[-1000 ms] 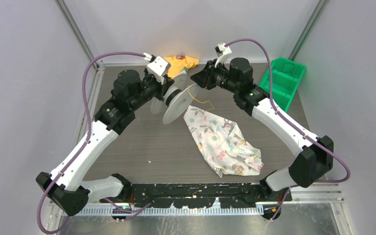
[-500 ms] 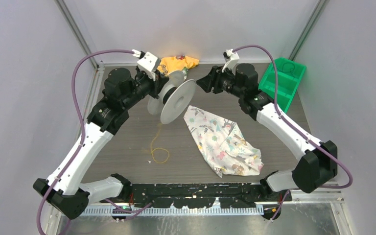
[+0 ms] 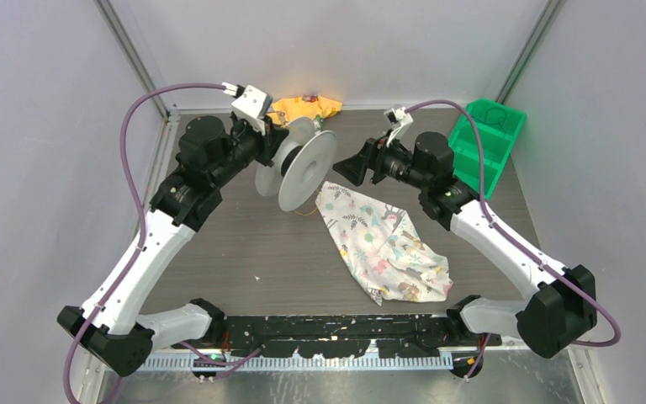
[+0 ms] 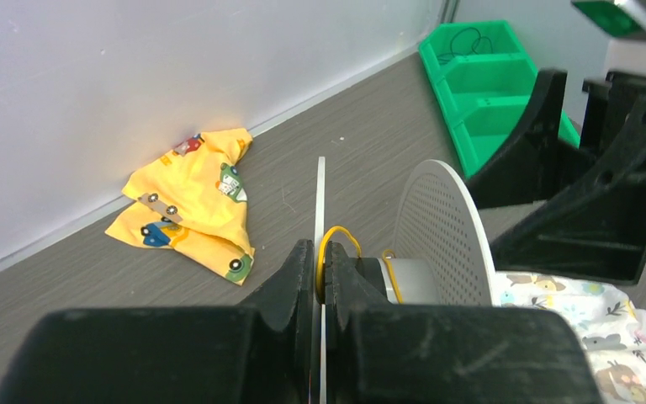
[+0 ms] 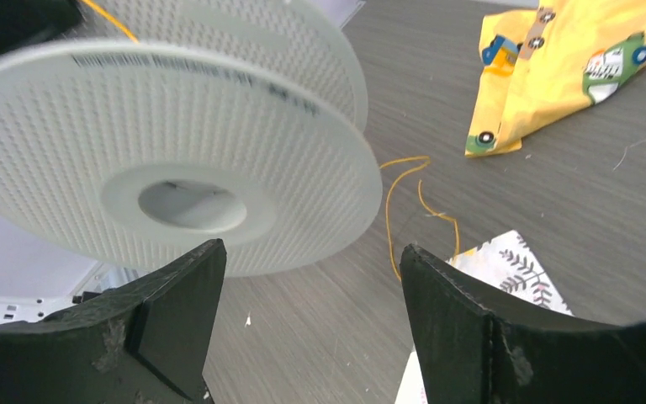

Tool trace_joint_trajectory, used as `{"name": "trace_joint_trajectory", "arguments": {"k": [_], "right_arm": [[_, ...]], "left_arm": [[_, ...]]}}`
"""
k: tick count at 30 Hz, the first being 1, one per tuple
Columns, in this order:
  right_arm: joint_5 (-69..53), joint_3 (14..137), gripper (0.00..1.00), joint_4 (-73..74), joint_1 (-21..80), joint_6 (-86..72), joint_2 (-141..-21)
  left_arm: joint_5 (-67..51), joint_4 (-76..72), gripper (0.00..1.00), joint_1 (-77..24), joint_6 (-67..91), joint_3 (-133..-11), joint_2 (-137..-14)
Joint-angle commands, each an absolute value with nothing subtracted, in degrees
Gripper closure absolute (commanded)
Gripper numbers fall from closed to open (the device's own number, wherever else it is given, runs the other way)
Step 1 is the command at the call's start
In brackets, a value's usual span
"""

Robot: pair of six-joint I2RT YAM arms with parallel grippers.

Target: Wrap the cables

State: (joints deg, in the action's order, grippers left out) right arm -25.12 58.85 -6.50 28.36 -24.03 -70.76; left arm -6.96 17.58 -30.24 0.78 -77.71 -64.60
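Observation:
A white perforated spool hangs tilted above the table, and my left gripper is shut on its near rim. In the left wrist view the thin rim edge runs between the shut jaws of the left gripper, with a loop of the yellow cable beside them and a turn on the hub. More loose cable lies on the table under the spool. My right gripper stands open just right of the spool, holding nothing. Its fingers are near the spool's face.
A floral cloth lies on the table below the right gripper. A yellow printed cloth sits against the back wall. A green bin stands at the back right.
My right gripper has opened and drawn back to the right of the spool. The left arm shifted the spool a little. The cable loop that trailed onto the table has shortened toward the spool.

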Motion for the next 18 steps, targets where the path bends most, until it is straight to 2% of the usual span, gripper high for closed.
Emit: {"name": "trace_joint_trajectory", "arguments": {"k": [1,8,18], "right_arm": [[-26.45,56.48,0.19,-11.33,29.73,-24.85,-70.69],[-21.40,48.83,0.17,-20.71,37.37,-20.69,-73.96],[-15.25,50.55,0.16,-34.76,48.63,-20.43,-90.26]], "left_arm": [[-2.35,9.66,1.00,-29.88,3.51,-81.44,-63.04],[2.17,8.21,1.00,-29.86,7.79,-84.84,-60.84],[4.86,6.79,1.00,-29.88,10.28,-86.43,-58.23]]}}
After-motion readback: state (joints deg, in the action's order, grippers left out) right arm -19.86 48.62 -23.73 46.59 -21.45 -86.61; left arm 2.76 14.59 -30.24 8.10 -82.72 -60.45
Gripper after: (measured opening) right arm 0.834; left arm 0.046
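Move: Roughly 9 cm to the right hand's left, 2 cm ahead and 20 cm below hangs the cable loop. The spool, still pinched by the left hand, sits about 10 cm left of the right hand, 2 cm back and 4 cm above it; the patterned cloth lies 3 cm back, 11 cm right and 31 cm below. From the left hand, the spool's middle is 6 cm right, 2 cm back and 5 cm below, the cable loop 7 cm right, 2 cm ahead and 29 cm below. Swooping down about 13 cm and left some 11 cm, with a smaller draw back, the open right hand goes in beneath the spool towards the hanging cable loop, speeding up and turning a little counter-clockwise. The left hand keeps its pinch on the spool's flange and lifts it about 8 cm, easing left as it rolls left side down and swings counter-clockwise. ##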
